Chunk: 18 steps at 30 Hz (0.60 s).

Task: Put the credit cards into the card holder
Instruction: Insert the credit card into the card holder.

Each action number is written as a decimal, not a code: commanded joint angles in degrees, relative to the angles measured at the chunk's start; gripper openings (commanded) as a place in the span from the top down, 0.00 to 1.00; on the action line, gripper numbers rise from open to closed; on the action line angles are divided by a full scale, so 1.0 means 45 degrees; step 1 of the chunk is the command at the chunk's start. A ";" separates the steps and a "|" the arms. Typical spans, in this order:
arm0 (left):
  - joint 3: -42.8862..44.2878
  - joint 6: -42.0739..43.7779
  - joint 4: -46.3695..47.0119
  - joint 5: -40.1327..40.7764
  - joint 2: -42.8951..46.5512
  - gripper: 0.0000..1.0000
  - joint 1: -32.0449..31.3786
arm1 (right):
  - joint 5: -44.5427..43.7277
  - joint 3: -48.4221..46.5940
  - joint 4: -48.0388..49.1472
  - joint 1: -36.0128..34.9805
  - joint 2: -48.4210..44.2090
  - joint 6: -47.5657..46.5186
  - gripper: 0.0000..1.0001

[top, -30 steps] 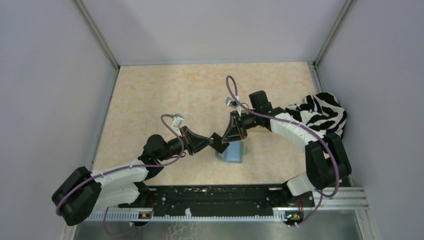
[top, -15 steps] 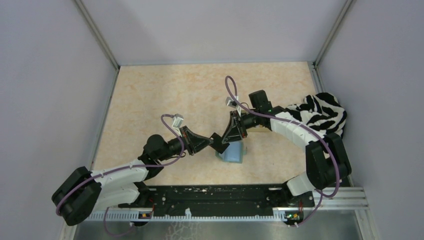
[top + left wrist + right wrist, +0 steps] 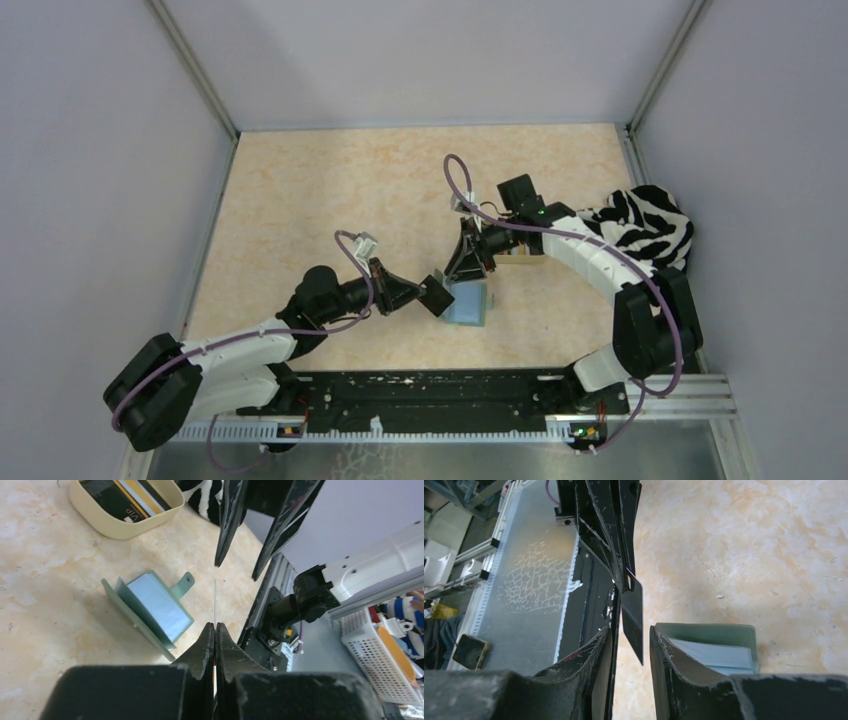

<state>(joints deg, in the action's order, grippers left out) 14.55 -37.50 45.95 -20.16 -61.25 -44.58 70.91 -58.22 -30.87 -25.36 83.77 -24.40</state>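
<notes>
My left gripper [image 3: 428, 293] [image 3: 215, 626] is shut on a black credit card [image 3: 439, 299] [image 3: 634, 612], which stands on edge and shows as a thin line [image 3: 215, 597] in the left wrist view. The card's free end sits just clear of the fingertips of my right gripper [image 3: 463, 268] [image 3: 631, 629], which is open. The card holder [image 3: 469, 305] [image 3: 157, 605] [image 3: 719, 647] lies open on the table just below and to the right of the card, pale green with a light blue inside. Several more credit cards [image 3: 127, 497], black and gold, lie in a tan tray [image 3: 115, 530].
A zebra-striped cloth [image 3: 645, 230] lies at the table's right edge, behind the right arm. The tan tray [image 3: 518, 262] sits mostly hidden under the right arm. Grey walls close in the table on three sides, and a black rail [image 3: 430, 395] runs along the near edge.
My right gripper has opened and let go of the black card. My left gripper keeps hold of it and has shifted slightly toward the near edge.
</notes>
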 commanded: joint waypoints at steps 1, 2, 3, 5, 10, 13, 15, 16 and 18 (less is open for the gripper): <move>0.0809 0.1039 -0.1591 -0.0066 0.0242 1.00 0.0062 | -0.0613 -0.1161 -0.1009 0.0314 0.0029 -0.1342 0.66; 0.0967 0.1190 -0.1891 -0.0092 0.0237 1.00 0.0062 | -0.0828 -0.1159 -0.0969 0.0484 -0.0027 -0.1316 0.66; 0.1125 0.1351 -0.2263 -0.0117 0.0224 1.00 0.0062 | -0.1109 -0.1096 -0.0776 0.0640 -0.0088 -0.1181 0.66; 0.1503 0.1641 -0.2947 -0.0157 0.0175 1.00 0.0062 | -0.2209 -0.0772 -0.0116 0.0810 -0.0271 -0.0875 0.68; 0.2216 0.2070 -0.4269 -0.0462 0.0081 1.00 0.0062 | -0.4070 0.0163 0.1123 0.0637 -0.0314 -0.1402 0.95; 0.2597 0.2183 -0.5084 -0.0885 0.0013 1.00 0.0077 | -0.4445 -0.0309 0.0235 0.0002 0.0469 -0.2579 0.99; 0.2691 0.2189 -0.5419 -0.1296 -0.0013 1.00 0.0124 | -0.4794 -0.0823 -0.0424 -0.0480 0.1089 -0.3163 1.00; 0.2677 0.2167 -0.5492 -0.1527 -0.0005 1.00 0.0163 | -0.4969 -0.1078 -0.0693 -0.0660 0.1426 -0.3243 1.00; 0.2568 0.2063 -0.5523 -0.1896 0.0012 1.00 0.0249 | -0.5130 -0.1524 -0.0905 -0.0925 0.2171 -0.2973 1.00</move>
<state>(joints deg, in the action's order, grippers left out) 25.06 -29.26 24.38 -23.92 -61.23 -44.31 50.89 -59.99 -32.03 -26.74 88.77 -34.50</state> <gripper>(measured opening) 0.006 0.004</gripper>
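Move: The open card holder lies about 15 cm below the right hand, its middle some 4 cm to the right and about 1 cm back, with its cover standing up at its left side. The black credit card in the left fingers is about 3 cm to the right hand's left and 3 cm back, nearly level in height; the cream tray is roughly 12 cm ahead and 15 cm to the right. From the left hand the card holder is about 10 cm to the right, level fore and aft, 15 cm down. The left fingers keep their pinch on the black card, near their place, rolling about 10 degrees. The right hand, empty, leaves the card: it swings forward about 5 cm and a little right, then sinks some 6 cm towards the card holder, easing back left at the end, while its fingers shut fully and tip further downward. ##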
